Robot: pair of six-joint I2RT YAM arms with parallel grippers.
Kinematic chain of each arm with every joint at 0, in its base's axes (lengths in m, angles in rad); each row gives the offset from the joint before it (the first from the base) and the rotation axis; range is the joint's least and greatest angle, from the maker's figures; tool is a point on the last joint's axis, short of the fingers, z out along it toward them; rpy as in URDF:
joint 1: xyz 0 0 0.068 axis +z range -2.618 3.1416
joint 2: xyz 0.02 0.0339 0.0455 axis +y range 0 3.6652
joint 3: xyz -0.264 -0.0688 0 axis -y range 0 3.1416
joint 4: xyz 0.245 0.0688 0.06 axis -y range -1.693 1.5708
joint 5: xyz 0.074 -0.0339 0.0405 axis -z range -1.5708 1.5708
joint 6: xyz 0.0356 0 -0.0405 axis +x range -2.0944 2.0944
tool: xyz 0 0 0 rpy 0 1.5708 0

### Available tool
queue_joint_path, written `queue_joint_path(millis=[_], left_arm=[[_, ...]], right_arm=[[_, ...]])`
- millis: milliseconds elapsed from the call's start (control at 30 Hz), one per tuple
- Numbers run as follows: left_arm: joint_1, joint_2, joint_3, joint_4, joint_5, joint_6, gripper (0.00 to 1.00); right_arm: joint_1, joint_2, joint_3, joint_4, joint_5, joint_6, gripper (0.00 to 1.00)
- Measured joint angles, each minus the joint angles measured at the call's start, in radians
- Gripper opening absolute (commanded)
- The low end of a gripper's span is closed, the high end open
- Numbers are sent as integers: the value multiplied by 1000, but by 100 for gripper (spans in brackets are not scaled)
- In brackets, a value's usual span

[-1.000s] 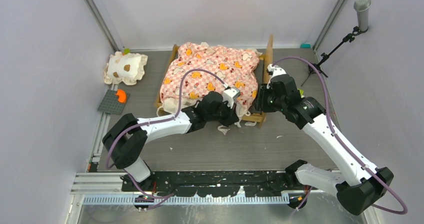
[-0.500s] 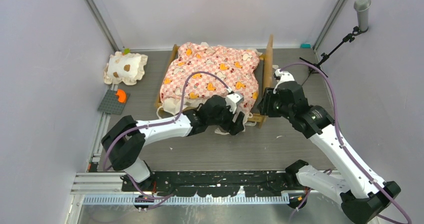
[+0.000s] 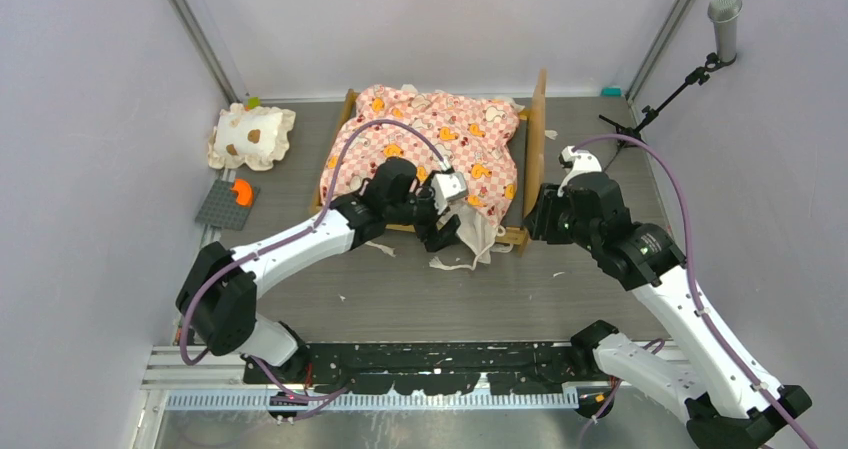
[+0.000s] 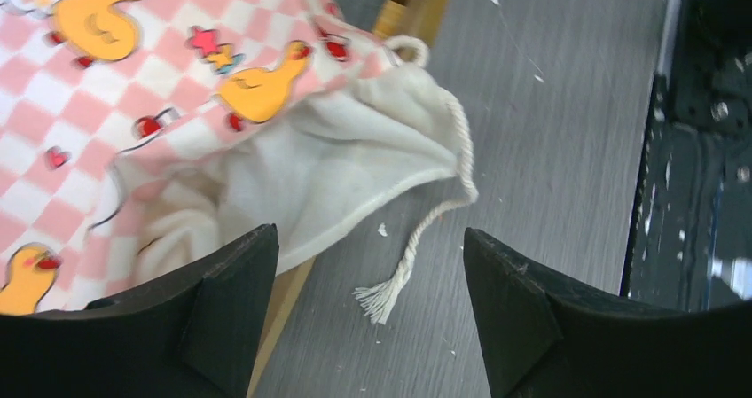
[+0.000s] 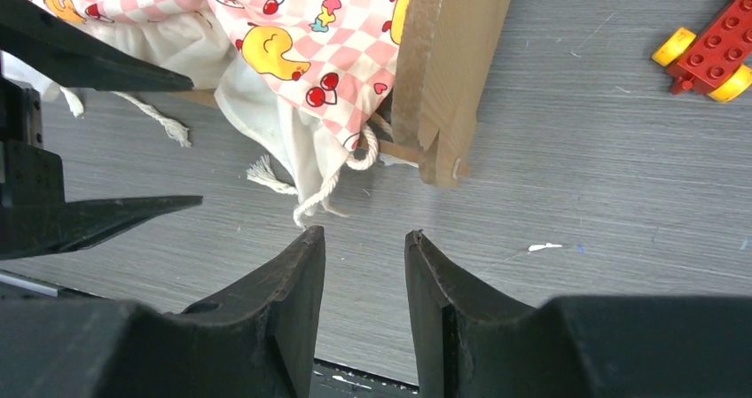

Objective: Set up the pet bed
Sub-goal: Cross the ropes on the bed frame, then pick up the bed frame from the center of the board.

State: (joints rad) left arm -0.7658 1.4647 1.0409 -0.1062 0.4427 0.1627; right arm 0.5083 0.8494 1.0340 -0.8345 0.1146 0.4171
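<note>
The pet bed (image 3: 538, 119) stands at the table's back middle, its wooden headboard on the right. A pink checkered mattress (image 3: 420, 139) with orange animals lies bunched on it. Its cream corner (image 4: 337, 172) and a frayed cord (image 4: 412, 261) hang over the frame's near edge. My left gripper (image 3: 452, 231) (image 4: 368, 238) hovers open over that corner, nothing between its fingers. My right gripper (image 3: 533, 219) (image 5: 365, 234) is just off the headboard's near end (image 5: 448, 70), jaws apart and holding nothing.
A cream spotted pillow (image 3: 252, 136) lies at the back left, with a grey plate (image 3: 222, 209) carrying an orange piece in front of it. A red toy brick (image 5: 709, 48) sits right of the headboard. A microphone stand (image 3: 722, 29) is at the far right.
My left gripper has opened, let go of the mattress's near corner and drawn back to the left. The right arm has backed off a little from the headboard to the right.
</note>
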Motion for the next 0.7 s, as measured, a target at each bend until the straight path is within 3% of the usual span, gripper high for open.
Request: queue_joint_path(millis=[300, 467, 633, 700], left_arm=[[-13, 150, 108, -134, 90, 287, 72], [-10, 222, 142, -166, 64, 373, 60], [-4, 278, 183, -204, 58, 425, 58], [-2, 298, 194, -207, 55, 435, 51]], right_arm=[[0, -58, 0, -34, -1, 2, 44], [0, -82, -2, -39, -5, 6, 44], [0, -97, -18, -51, -5, 8, 44], [0, -97, -21, -58, -5, 9, 44]])
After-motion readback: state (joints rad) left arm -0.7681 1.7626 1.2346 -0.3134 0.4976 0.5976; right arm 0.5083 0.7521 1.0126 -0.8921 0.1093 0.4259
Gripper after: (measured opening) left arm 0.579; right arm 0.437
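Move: The mattress cover's loose white corner lies about 6 cm to the left hand's right, some 2 cm ahead and roughly 12 cm below. The rope's tassel end lies about 3 cm left of that hand, 1 cm back and 15 cm below; the bed-frame corner is some 16 cm right and 3 cm ahead, about 12 cm below. From the right hand, the white corner is about 6 cm ahead, 11 cm left and 18 cm below. The left hand sinks about 7.5 cm towards the white corner, turning some 15 degrees clockwise, fingers narrowing but open. ##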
